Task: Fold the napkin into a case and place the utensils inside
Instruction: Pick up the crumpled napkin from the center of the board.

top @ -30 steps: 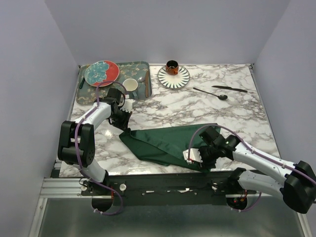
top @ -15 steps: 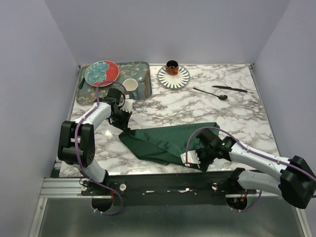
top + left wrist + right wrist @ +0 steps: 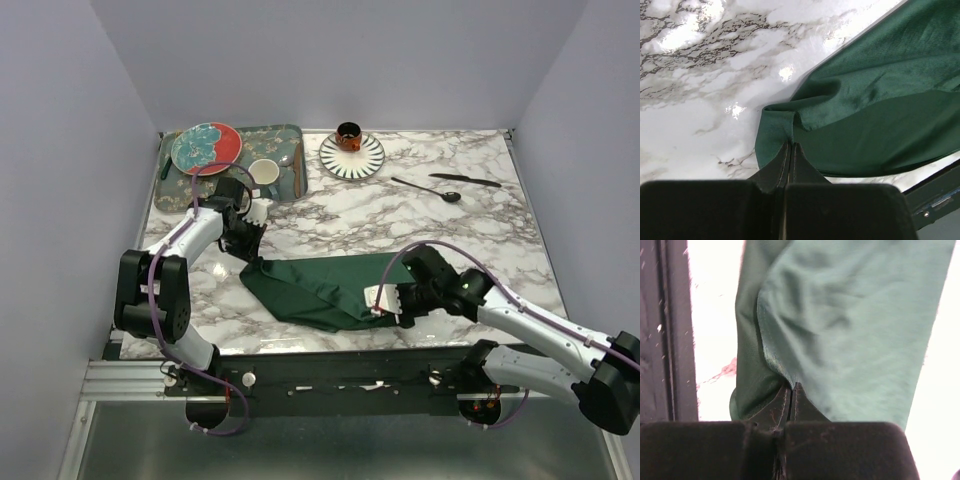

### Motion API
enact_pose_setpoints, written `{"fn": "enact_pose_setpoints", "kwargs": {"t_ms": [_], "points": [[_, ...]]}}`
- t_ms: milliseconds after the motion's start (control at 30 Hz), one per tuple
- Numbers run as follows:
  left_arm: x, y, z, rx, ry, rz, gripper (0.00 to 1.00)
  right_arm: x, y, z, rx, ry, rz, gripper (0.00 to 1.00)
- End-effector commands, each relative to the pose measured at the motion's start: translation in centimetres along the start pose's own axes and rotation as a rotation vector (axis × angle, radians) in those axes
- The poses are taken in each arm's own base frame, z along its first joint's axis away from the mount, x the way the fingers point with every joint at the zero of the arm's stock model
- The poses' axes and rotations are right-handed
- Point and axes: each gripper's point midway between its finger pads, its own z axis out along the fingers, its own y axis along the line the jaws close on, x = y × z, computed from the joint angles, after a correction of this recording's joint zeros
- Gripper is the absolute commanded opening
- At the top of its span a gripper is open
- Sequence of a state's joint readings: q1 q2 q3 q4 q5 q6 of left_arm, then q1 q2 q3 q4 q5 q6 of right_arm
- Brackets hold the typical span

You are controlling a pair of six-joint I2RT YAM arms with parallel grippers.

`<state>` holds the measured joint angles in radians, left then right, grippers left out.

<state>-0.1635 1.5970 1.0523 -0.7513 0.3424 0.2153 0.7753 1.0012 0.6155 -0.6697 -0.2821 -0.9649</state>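
Observation:
The dark green napkin [image 3: 320,285] lies crumpled near the front of the marble table [image 3: 400,225]. My left gripper [image 3: 252,258] is shut on its far left corner; in the left wrist view the fingertips [image 3: 791,145] pinch a fold of the napkin [image 3: 880,100]. My right gripper [image 3: 392,305] is shut on the napkin's near right edge, and the right wrist view shows the cloth [image 3: 850,330] pinched at the gripper [image 3: 792,386]. Two slim black utensils lie at the back right: a knife [image 3: 465,180] and a second piece [image 3: 425,189]. No case shape shows.
A green tray [image 3: 290,135] at the back left holds a floral plate [image 3: 205,147], a pale cup [image 3: 264,173] and cutlery. A striped plate [image 3: 352,157] carries a small dark cup [image 3: 348,134]. The table's front edge and metal rail [image 3: 330,365] run just below the napkin.
My right gripper has closed on the napkin's near right edge and shifted slightly left, drawing the cloth's right corner inward. The left gripper has stayed shut on its corner.

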Motion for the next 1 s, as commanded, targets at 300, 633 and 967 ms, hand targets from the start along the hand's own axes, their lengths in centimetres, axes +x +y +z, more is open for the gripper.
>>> {"fn": "enact_pose_setpoints", "kwargs": {"t_ms": [300,633,967], "points": [[-0.5,-0.2,-1.6,-0.007,-0.041,0.019,0.0,-0.5,-2.5,-1.3,0.07,0.02,0.151,0.18],[-0.3,-0.1,-1.4,-0.004,-0.036,0.019,0.0,-1.8,-3.5,-0.1,0.036,-0.009,0.18,0.33],[-0.5,0.0,-1.0,-0.001,-0.029,0.018,0.0,-2.7,-2.7,1.2,-0.091,-0.026,0.204,0.4]]}}
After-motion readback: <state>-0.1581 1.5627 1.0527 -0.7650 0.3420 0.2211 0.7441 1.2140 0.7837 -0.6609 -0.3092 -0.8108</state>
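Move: Near the napkin's right-hand portion, the right hand already pinches some of the cloth; the napkin's middle lies about 5 cm ahead of it, 10 cm to its left and 4 cm lower. The striped plate is roughly 34 cm ahead and 6 cm left, the spoon some 28 cm ahead and 12 cm right. For the left hand, shut on the far left corner, the napkin's middle is about 6 cm back and 15 cm right. Letting go of its pinch, the right hand rises about 2 cm while easing forward, then dips 1.5 cm and slides left over the napkin towards its middle, some 3.5 cm off in all. Its fingers open to about two-fifths over the fold, and the wrist turns some 10 degrees, partly clockwise. The left hand lifts 1 cm, keeping the corner pinched. ##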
